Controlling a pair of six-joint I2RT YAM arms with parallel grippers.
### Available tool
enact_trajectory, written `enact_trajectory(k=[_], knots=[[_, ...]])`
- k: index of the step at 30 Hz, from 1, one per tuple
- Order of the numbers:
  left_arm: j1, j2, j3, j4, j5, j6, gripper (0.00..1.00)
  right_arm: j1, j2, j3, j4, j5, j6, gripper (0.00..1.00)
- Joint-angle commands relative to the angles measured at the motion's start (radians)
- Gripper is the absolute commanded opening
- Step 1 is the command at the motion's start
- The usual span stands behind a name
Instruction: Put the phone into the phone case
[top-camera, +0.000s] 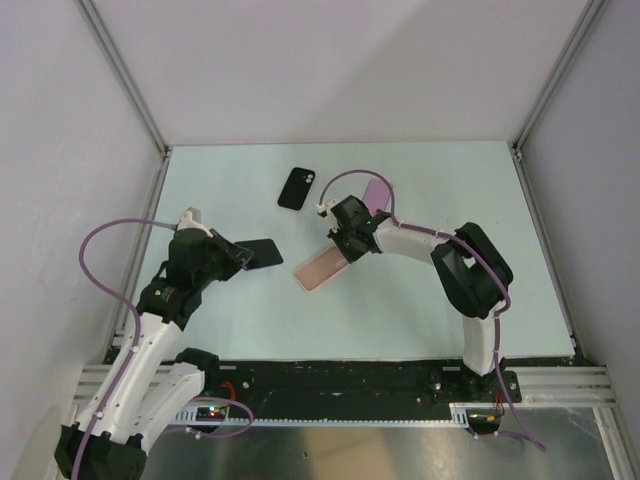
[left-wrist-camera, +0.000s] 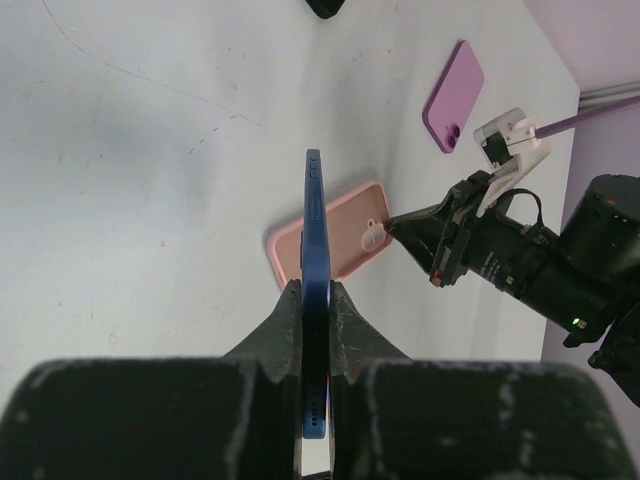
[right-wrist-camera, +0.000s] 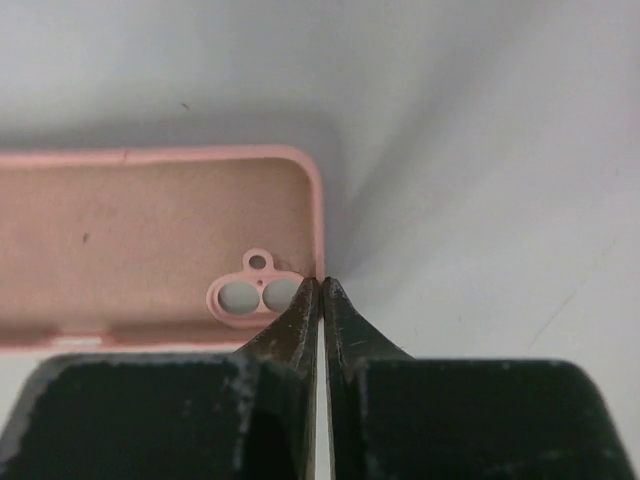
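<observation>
A blue phone (left-wrist-camera: 315, 230) stands edge-on between the fingers of my left gripper (left-wrist-camera: 316, 290), which is shut on it; from above the phone (top-camera: 264, 252) looks dark and hovers left of the case. The pink phone case (top-camera: 320, 268) lies open side up in the middle of the table. My right gripper (right-wrist-camera: 320, 282) is shut on the case's (right-wrist-camera: 150, 240) end wall next to the camera cutout, one finger inside and one outside. In the left wrist view the case (left-wrist-camera: 350, 232) lies just beyond the phone, with the right gripper (left-wrist-camera: 392, 226) at its far end.
A black case or phone (top-camera: 296, 188) lies further back on the table, and a purple case (top-camera: 377, 190) lies behind the right arm. White walls enclose the pale table (top-camera: 420, 310) on three sides.
</observation>
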Motion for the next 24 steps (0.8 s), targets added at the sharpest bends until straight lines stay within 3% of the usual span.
enact_trajectory(k=[1,6,12,14,16,19,20,22,24], knots=[[0.005,-0.002,0.045,0.079,0.046,-0.025,0.0,0.01,-0.069,0.014,-0.158,0.224,0.26,0.02],[0.0,0.051,0.017,0.202,0.139,-0.043,0.0,0.042,-0.123,-0.008,-0.292,0.347,0.595,0.01],[-0.037,0.161,-0.026,0.438,0.296,-0.067,0.0,0.065,-0.152,-0.072,-0.371,0.397,0.825,0.0],[-0.046,0.197,-0.038,0.493,0.335,-0.081,0.0,0.073,-0.169,-0.113,-0.348,0.397,0.856,0.09],[-0.053,0.235,-0.047,0.551,0.369,-0.09,0.0,0.068,-0.192,-0.158,-0.307,0.375,0.867,0.25],[-0.06,0.291,-0.057,0.61,0.408,-0.103,0.0,0.057,-0.249,-0.224,-0.23,0.331,0.858,0.64],[-0.064,0.313,-0.057,0.621,0.42,-0.106,0.0,0.053,-0.273,-0.241,-0.209,0.32,0.85,0.72],[-0.073,0.357,-0.055,0.66,0.451,-0.11,0.0,0.036,-0.328,-0.275,-0.172,0.283,0.837,0.8],[-0.089,0.411,-0.039,0.684,0.486,-0.11,0.0,-0.003,-0.387,-0.31,-0.143,0.245,0.826,0.82]])
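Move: The pink phone case is already pinched at its far right short end by the right hand; its middle lies about 7 cm left and 4 cm back, roughly level. The phone hangs 20 cm to that hand's left, 7 back and 15 higher; the purple case is 18 ahead, 8 right. From the left hand, the pink case is 17 cm right, 6 ahead and 17 below, the black case 30 ahead, 11 right. The pink case is swung clockwise by its pinched end, the right hand sweeping right and back about 8 cm each way, turning some 45 degrees; late in the sweep its fingers open wide and let go, staying by the case's right end. Meanwhile the left hand keeps its grip on the phone and carries it about 10 cm right and a little forward, towards the case. ##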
